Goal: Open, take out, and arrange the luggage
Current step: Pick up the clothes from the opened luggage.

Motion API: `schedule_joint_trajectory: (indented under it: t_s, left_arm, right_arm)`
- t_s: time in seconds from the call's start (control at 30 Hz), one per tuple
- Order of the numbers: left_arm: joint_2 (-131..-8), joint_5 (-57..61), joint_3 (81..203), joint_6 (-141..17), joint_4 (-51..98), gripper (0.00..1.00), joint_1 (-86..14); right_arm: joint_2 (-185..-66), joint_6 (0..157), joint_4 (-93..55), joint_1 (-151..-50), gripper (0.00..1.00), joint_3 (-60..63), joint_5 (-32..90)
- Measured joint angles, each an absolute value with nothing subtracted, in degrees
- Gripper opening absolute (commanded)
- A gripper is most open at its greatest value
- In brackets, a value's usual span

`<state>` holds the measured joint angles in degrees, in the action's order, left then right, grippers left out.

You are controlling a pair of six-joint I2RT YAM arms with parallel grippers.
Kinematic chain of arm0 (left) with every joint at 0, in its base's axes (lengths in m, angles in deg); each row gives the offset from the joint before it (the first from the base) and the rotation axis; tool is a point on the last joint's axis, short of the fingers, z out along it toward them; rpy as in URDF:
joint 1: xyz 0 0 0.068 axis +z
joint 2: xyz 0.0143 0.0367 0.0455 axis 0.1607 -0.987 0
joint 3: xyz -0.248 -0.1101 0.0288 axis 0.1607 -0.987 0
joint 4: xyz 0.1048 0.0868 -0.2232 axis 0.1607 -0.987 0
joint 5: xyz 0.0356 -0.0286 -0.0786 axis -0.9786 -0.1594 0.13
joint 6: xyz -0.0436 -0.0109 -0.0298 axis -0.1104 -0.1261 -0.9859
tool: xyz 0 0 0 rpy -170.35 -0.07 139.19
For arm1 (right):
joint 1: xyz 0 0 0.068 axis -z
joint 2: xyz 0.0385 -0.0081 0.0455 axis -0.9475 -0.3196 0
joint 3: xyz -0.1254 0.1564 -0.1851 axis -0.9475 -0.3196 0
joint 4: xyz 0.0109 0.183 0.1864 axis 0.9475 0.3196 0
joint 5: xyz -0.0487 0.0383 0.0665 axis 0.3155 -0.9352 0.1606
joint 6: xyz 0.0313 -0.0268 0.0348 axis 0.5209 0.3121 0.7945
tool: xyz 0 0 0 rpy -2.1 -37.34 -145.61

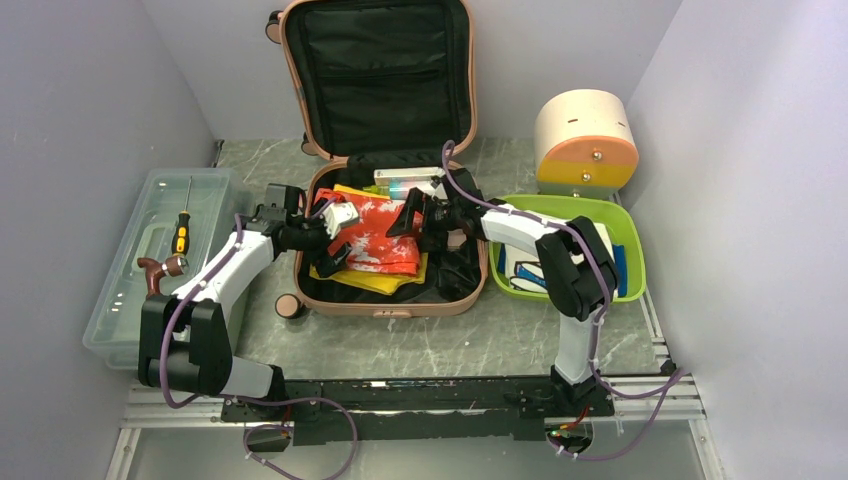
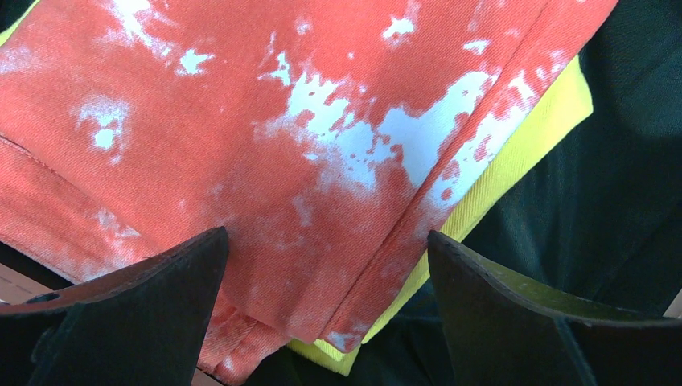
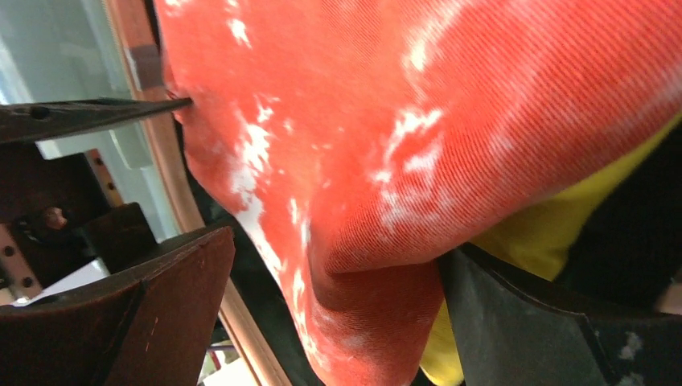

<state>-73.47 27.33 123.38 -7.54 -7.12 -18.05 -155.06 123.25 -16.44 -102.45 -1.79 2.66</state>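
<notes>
The salmon-pink luggage (image 1: 390,306) lies open on the table, its black-lined lid (image 1: 380,70) standing upright at the back. Inside lies a folded red-and-white cloth (image 1: 375,235) on a yellow cloth (image 1: 375,282). My left gripper (image 1: 335,228) is open at the red cloth's left edge. In the left wrist view its jaws (image 2: 328,237) stand wide on either side of a corner of the red cloth (image 2: 306,145), with the yellow cloth (image 2: 515,153) beneath. My right gripper (image 1: 415,220) is open at the cloth's right side; its jaws (image 3: 338,249) straddle a fold of the red cloth (image 3: 402,161).
A clear plastic bin (image 1: 125,300) at the left holds a screwdriver (image 1: 181,232) and a brown smoking pipe. A lime-green tray (image 1: 560,207) with white and blue items sits at the right. A cream-and-orange cylinder (image 1: 586,138) stands behind it. Walls close in on three sides.
</notes>
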Motion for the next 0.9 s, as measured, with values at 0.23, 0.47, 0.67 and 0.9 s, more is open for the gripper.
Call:
schedule_joint_trajectory:
  t_s: [0.23, 0.47, 0.67, 0.9]
  left_arm:
    - [-73.47, 27.98, 123.41, -7.62, -7.17, 0.98, -17.68]
    - [-73.47, 28.51, 123.38, -7.62, -7.26, 0.98, -17.52]
    - [-73.47, 28.60, 123.41, -7.62, -7.28, 0.98, -17.24]
    - [-73.47, 28.97, 123.38, -7.62, -7.34, 0.98, -16.91]
  right_arm:
    - [-154.17, 119.66, -11.46, -102.82, 1.00, -2.55, 5.91]
    - [-155.30, 121.50, -14.01, -102.73, 1.00, -3.12, 4.17]
    - [-157.99, 124.58, -17.97, -102.73, 0.91, -1.98, 0.95]
    - [-159.21, 126.66, -19.48, -102.03, 0.46, -2.51, -0.07]
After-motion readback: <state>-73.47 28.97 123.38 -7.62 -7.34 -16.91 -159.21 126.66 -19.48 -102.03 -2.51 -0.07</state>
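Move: The red clothes lie under the right hand's open fingers, their middle some 7 cm to its left, 3 cm back and 3 cm lower; from there the yellow clothes under them sit about 1 cm nearer the base and 1 cm to the right. The blue-white tube is about 6 cm ahead of the right hand and 1 cm to its left, some 5 cm below. From the left hand the red clothes' middle is about 7 cm right, level fore and aft, 4 cm below. The red clothes' right part, bulging between the right fingers, is what the right hand works into: it sinks about 2.5 cm while shifting about a centimetre back and to the right, then comes back forward and left. Tipping down some 5 degrees, it closes its fingers by about a third on the gathered fold. The left hand stays, wide open, by the left edge of the clothes. ##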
